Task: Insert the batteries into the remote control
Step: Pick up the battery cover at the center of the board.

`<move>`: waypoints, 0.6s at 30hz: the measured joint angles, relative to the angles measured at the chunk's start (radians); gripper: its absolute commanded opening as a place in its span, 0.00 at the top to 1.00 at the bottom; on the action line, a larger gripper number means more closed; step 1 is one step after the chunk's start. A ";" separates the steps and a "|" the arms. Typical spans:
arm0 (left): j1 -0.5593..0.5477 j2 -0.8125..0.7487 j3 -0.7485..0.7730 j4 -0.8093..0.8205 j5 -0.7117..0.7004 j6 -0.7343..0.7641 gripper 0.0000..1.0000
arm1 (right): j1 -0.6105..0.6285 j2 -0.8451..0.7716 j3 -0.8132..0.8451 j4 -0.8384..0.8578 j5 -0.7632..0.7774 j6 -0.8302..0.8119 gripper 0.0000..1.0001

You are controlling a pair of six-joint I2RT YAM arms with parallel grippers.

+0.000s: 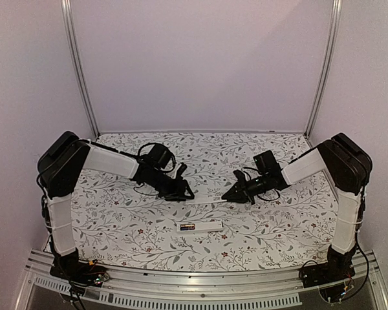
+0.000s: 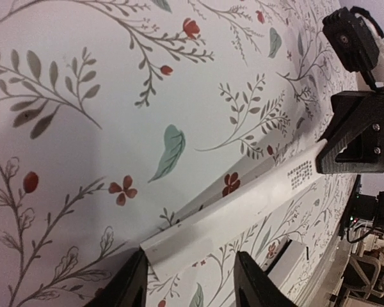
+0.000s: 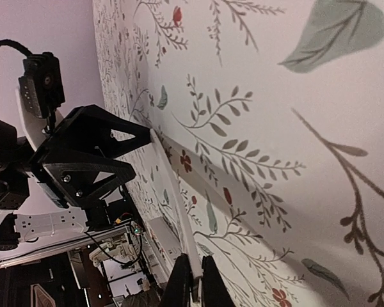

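The white remote control (image 1: 201, 226) lies on the floral table in front of both grippers. A small dark and gold patch at its left end looks like the batteries (image 1: 187, 226). Part of the remote also shows in the wrist views (image 2: 293, 262) (image 3: 163, 236). A thin flat white cover piece (image 2: 243, 211) hangs above the table between the two grippers. My right gripper (image 3: 195, 281) is shut on one end of the cover (image 3: 179, 204). My left gripper (image 2: 189, 272) stands open around the other end; the cover touches one finger (image 2: 131, 284) and clears the other.
The floral cloth (image 1: 116, 219) covers the table. An aluminium rail (image 1: 200, 287) runs along the near edge, and upright posts (image 1: 84, 71) stand at the back corners. In the top view the left gripper (image 1: 186, 192) and the right gripper (image 1: 229, 195) face each other a short way apart.
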 measured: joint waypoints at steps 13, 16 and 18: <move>-0.006 -0.472 -0.127 -0.010 -0.168 0.299 0.25 | -0.014 -0.187 -0.032 0.041 -0.049 -0.018 1.00; -0.037 -0.576 -0.138 -0.032 -0.199 0.431 0.27 | -0.011 -0.224 -0.038 0.041 -0.082 -0.033 1.00; -0.083 -0.614 -0.138 -0.073 -0.224 0.539 0.29 | -0.001 -0.243 -0.040 0.040 -0.100 -0.041 1.00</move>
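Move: The battery cover lies crosswise between my hands. Its right end is already shut in my right fingers, so its middle is about 8 cm to the right hand's left, level fore and aft and a touch lower. The open remote control lies some 11 cm back and 11 cm left of my right hand, about 2 cm lower. From my left hand, at the cover's left end, the cover's middle is roughly 7 cm to the right and the remote 11 cm back, 4 cm right. I keep the cover's right end pinched in my right hand and lift it about 10 cm, nearly straight up off the board, tilting so its left end is raised. My left hand opens wider and pulls away from the other end, about 19 cm up and slightly back, its fingers swinging outward some 45 degrees. ##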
